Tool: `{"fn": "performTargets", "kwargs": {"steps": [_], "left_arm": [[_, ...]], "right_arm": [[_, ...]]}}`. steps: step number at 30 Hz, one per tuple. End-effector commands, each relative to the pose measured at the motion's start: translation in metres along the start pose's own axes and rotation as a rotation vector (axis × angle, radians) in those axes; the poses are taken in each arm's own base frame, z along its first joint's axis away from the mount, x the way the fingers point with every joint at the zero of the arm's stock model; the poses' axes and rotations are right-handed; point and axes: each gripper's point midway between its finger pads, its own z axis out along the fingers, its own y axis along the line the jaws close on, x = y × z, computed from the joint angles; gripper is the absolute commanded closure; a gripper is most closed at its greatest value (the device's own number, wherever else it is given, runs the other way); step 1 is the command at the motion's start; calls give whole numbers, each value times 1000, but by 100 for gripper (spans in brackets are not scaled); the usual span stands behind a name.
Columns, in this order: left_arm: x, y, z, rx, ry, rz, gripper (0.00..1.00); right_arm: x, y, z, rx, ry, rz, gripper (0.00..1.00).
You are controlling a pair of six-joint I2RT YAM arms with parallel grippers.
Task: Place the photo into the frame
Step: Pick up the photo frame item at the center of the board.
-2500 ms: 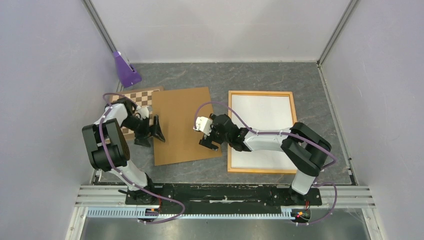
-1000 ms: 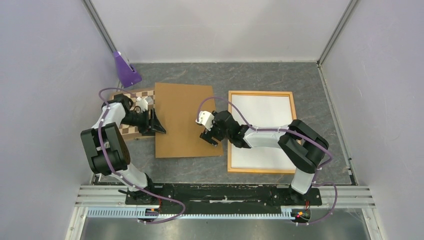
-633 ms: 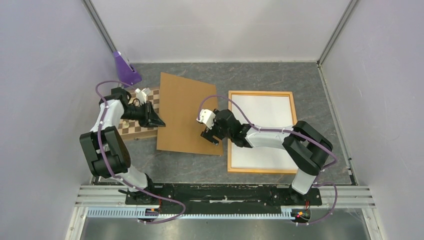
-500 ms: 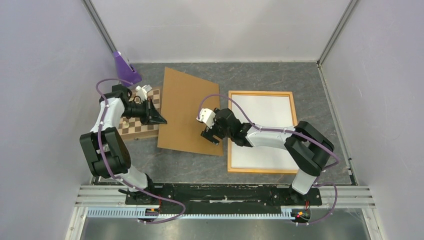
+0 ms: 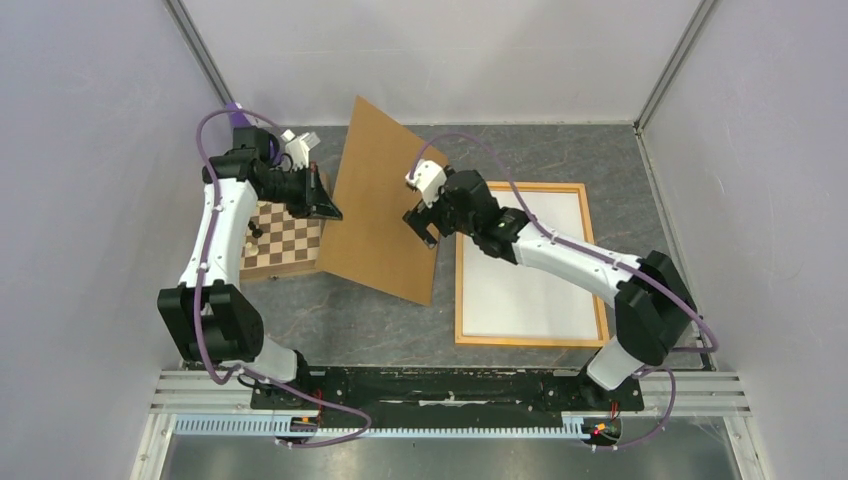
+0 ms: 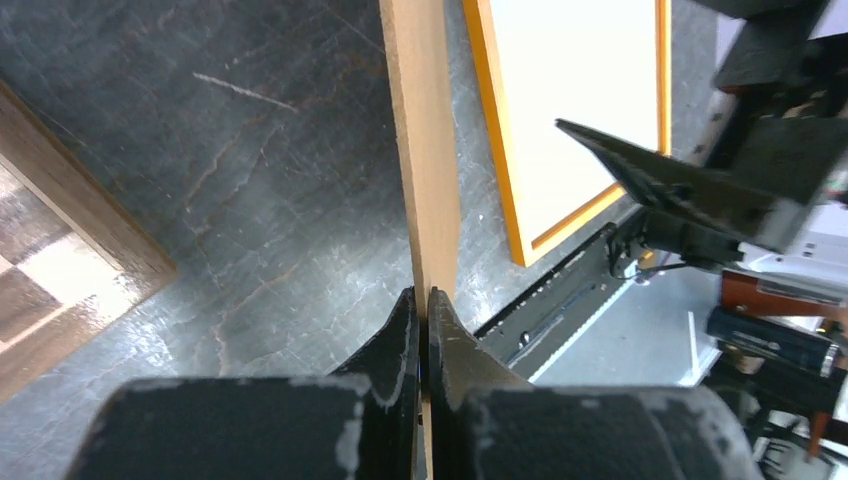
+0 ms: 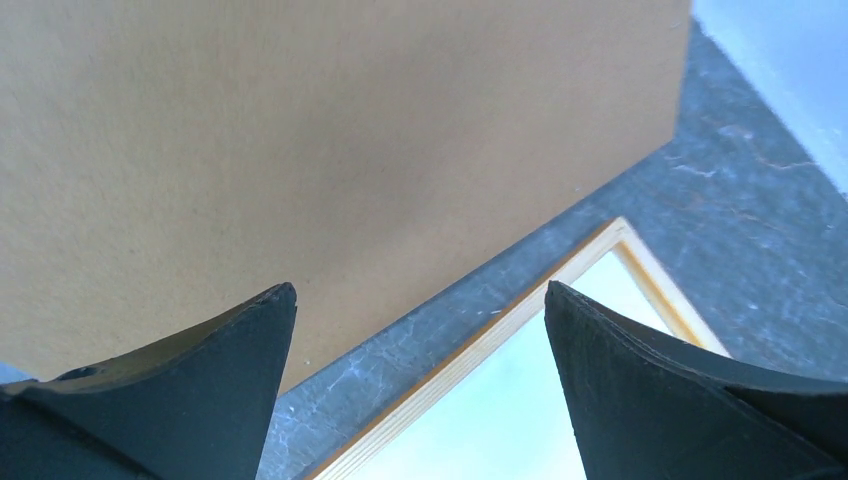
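The brown backing board (image 5: 380,210) stands tilted steeply, its left edge raised. My left gripper (image 5: 325,205) is shut on that edge; in the left wrist view the board's thin edge (image 6: 425,150) runs straight out from between the closed jaws of the left gripper (image 6: 422,300). My right gripper (image 5: 420,222) hangs open at the board's right side, over the gap to the frame (image 5: 530,341). In the right wrist view the right gripper (image 7: 419,286) holds nothing, with the board (image 7: 350,130) ahead and the frame's pale rail (image 7: 500,335) below. A white surface fills the frame. The photo is out of view.
A brown-and-white chessboard (image 5: 285,240) lies on the grey table under the left arm, its corner (image 6: 60,290) visible in the left wrist view. White and lilac walls close in three sides. The arms' base rail (image 5: 450,385) runs along the near edge.
The left gripper closed on the board's left edge and lifted it, swinging the board from flat to steeply tilted. The right gripper rose and moved back with it, staying open.
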Motion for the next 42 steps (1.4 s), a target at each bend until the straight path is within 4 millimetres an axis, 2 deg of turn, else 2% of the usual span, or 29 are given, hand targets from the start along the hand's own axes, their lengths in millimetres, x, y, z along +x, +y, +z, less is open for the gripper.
{"fn": "performTargets", "kwargs": {"steps": [1,5,9,16,24,32,36,38,42], "left_arm": [[-35,-19,-17,-128,-113,147,98],[-39,-40,-11,-225,-108,240,98],[-39,-51,-4,-256,-77,244,98],[-53,-64,-2,-283,-80,226,98],[-64,-72,-10,-304,-108,226,98],[-65,-74,-15,-401,-108,319,98],[-63,-83,-14,-417,-113,360,98],[-60,-89,-11,-415,-110,377,98],[-45,-101,8,-392,-91,405,98]], "right_arm": [[-55,-31,-35,65,-105,125,2],[-76,-56,-53,89,-152,210,2],[-82,-72,-65,110,-174,258,2],[-92,-83,-75,91,-208,305,2],[-86,-86,-74,73,-203,343,2],[-101,-88,-69,5,-232,465,2],[-106,-87,-61,-44,-237,548,2],[-108,-88,-59,-68,-246,589,2],[-115,-95,-56,-121,-278,679,2]]}}
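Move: The left hand already pinches the backing board by its raised left edge. From that hand the photo frame's middle lies some 44 cm right, about level ahead and 18 cm lower; the chessboard is roughly 20 cm left, 7 cm farther out and 16 cm below. The empty, open right hand has the board's middle about 7 cm left, 7 cm ahead and 4 cm below, and the frame roughly 25 cm right, level ahead, 14 cm down. Keeping its closed-finger pinch on the board's left edge, the left hand carries it up and right towards the frame, about 6 cm each way, easing a little left midway, and rolls nearly 30 degrees so its fingers point more steeply down. The open right hand rises some 11 cm beside the board, also drifting forward and right, while its fingers tilt up towards level. ##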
